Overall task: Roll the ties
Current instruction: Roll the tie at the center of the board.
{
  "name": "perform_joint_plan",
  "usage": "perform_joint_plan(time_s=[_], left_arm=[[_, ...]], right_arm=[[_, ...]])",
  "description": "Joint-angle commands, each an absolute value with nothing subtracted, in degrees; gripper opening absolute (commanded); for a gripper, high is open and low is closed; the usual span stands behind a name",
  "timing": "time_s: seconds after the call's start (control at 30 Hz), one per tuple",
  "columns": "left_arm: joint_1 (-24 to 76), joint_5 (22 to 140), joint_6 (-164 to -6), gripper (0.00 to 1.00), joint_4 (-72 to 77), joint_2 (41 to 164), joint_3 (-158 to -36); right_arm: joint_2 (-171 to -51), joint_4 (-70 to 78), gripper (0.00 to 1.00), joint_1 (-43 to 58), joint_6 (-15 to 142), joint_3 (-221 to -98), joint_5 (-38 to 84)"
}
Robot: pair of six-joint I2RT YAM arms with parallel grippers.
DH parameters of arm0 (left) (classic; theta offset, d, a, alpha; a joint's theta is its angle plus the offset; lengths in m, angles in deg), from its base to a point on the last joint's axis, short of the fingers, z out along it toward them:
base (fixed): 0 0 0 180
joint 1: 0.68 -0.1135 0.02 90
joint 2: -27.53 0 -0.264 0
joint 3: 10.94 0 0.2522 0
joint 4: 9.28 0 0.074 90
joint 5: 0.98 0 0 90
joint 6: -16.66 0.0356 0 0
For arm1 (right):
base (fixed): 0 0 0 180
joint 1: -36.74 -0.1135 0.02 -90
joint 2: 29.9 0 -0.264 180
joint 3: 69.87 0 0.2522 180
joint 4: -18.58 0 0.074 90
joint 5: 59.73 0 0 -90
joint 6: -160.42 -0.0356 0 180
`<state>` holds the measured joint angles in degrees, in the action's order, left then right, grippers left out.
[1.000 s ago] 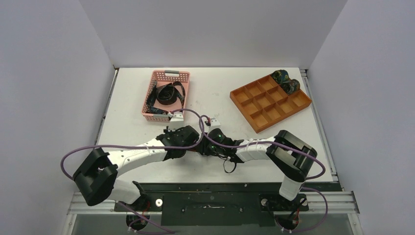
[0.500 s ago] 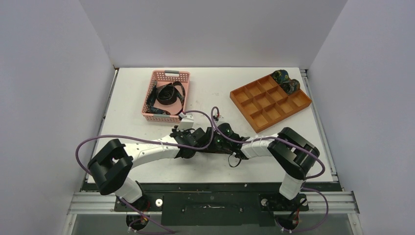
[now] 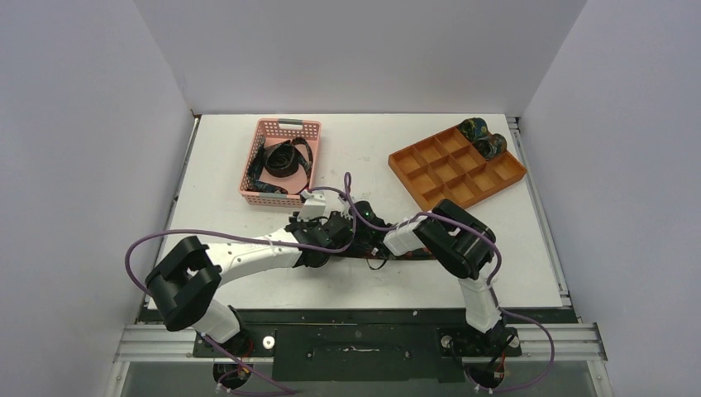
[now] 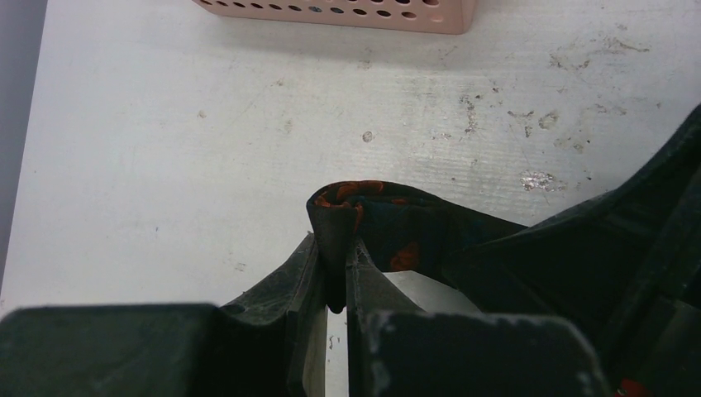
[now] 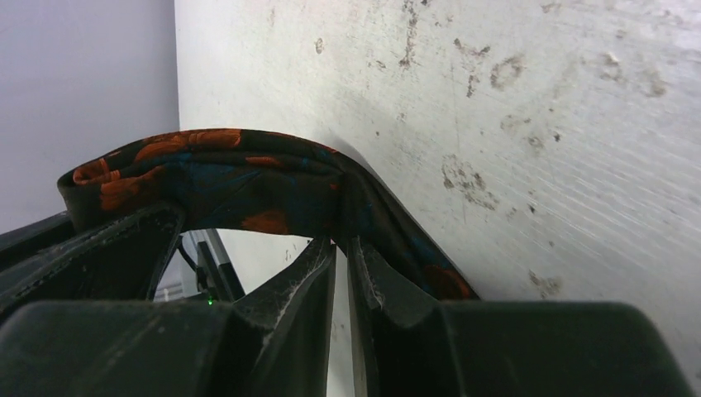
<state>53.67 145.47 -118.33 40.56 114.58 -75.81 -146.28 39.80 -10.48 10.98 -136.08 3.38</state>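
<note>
A dark tie [image 4: 388, 223] with orange-red motifs is stretched between my two grippers above the table's near middle. In the left wrist view my left gripper [image 4: 335, 256] is shut on a folded end of it, the fold standing up between the fingers. Seen from the right wrist, the tie [image 5: 215, 178] arches over the fingertips, and my right gripper [image 5: 341, 248] is pinched on its lower edge with only a thin slit between the jaws. From above, both grippers [image 3: 343, 234] [image 3: 365, 240] meet close together. More ties [image 3: 281, 161] lie loose in the pink basket [image 3: 285, 126].
The orange compartment tray [image 3: 430, 178] sits at the back right with two rolled ties [image 3: 482, 137] in its far corner cells. Purple cables [image 3: 207, 236] loop over the left arm. The basket's near wall [image 4: 347, 12] is just ahead of the left gripper.
The right arm has folded in, its elbow swinging left toward the centre, and its jaws have narrowed. The left arm came in toward the middle and has since held still.
</note>
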Motion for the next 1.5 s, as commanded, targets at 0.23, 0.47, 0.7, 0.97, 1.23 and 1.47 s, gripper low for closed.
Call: perform_joint_plan(time_s=[0.23,0.47,0.7,0.97,1.23,1.47], left_arm=[[56.2,137.2,-114.6,0.00,28.6,108.4,-71.8],[56.2,126.1,-109.7,0.00,14.9,107.1,-65.4],[56.1,125.5,-106.0,0.00,12.5,111.5,-66.8],[55.7,126.6,-105.7,0.00,12.1,115.0,-68.5],[55.6,126.4,-104.2,0.00,12.0,115.5,-70.2],[55.5,126.2,-103.3,0.00,12.6,116.1,-71.5]], right_arm=[[-153.9,41.4,0.15,-11.2,9.2,-143.3,0.3],[-153.0,40.6,0.15,-10.1,11.4,-141.5,1.5],[-150.4,39.0,0.24,-9.0,12.1,-139.6,1.9],[-143.1,32.8,0.36,-7.5,13.6,-138.5,4.4],[-136.9,26.0,0.39,-5.9,15.2,-137.8,9.1],[-131.7,20.0,0.38,-4.2,18.8,-136.9,13.8]])
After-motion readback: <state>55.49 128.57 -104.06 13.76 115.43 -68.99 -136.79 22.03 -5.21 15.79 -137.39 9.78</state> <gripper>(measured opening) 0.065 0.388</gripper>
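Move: The left hand already pinches the tie's folded end, raised. The bend where the tie comes down to the flat length lies about 8 cm to the left hand's right, 2 cm back and 6 cm below. It is right at the right hand's fingertips, about 1 cm below them; from there the flat tie runs off to the right. From the left hand, the pink basket's middle is some 22 cm ahead, 10 cm left and 3 cm lower. Keeping its pinch on the folded end, the left hand carries it about 8 cm right and 3 cm down over the bend, turning nearly 20 degrees clockwise as its left side dips. The right hand, fingertips at the bend, first nudges left a little under 3 cm, then draws back right some 7 cm, working forward and slightly up while its fingers part. ##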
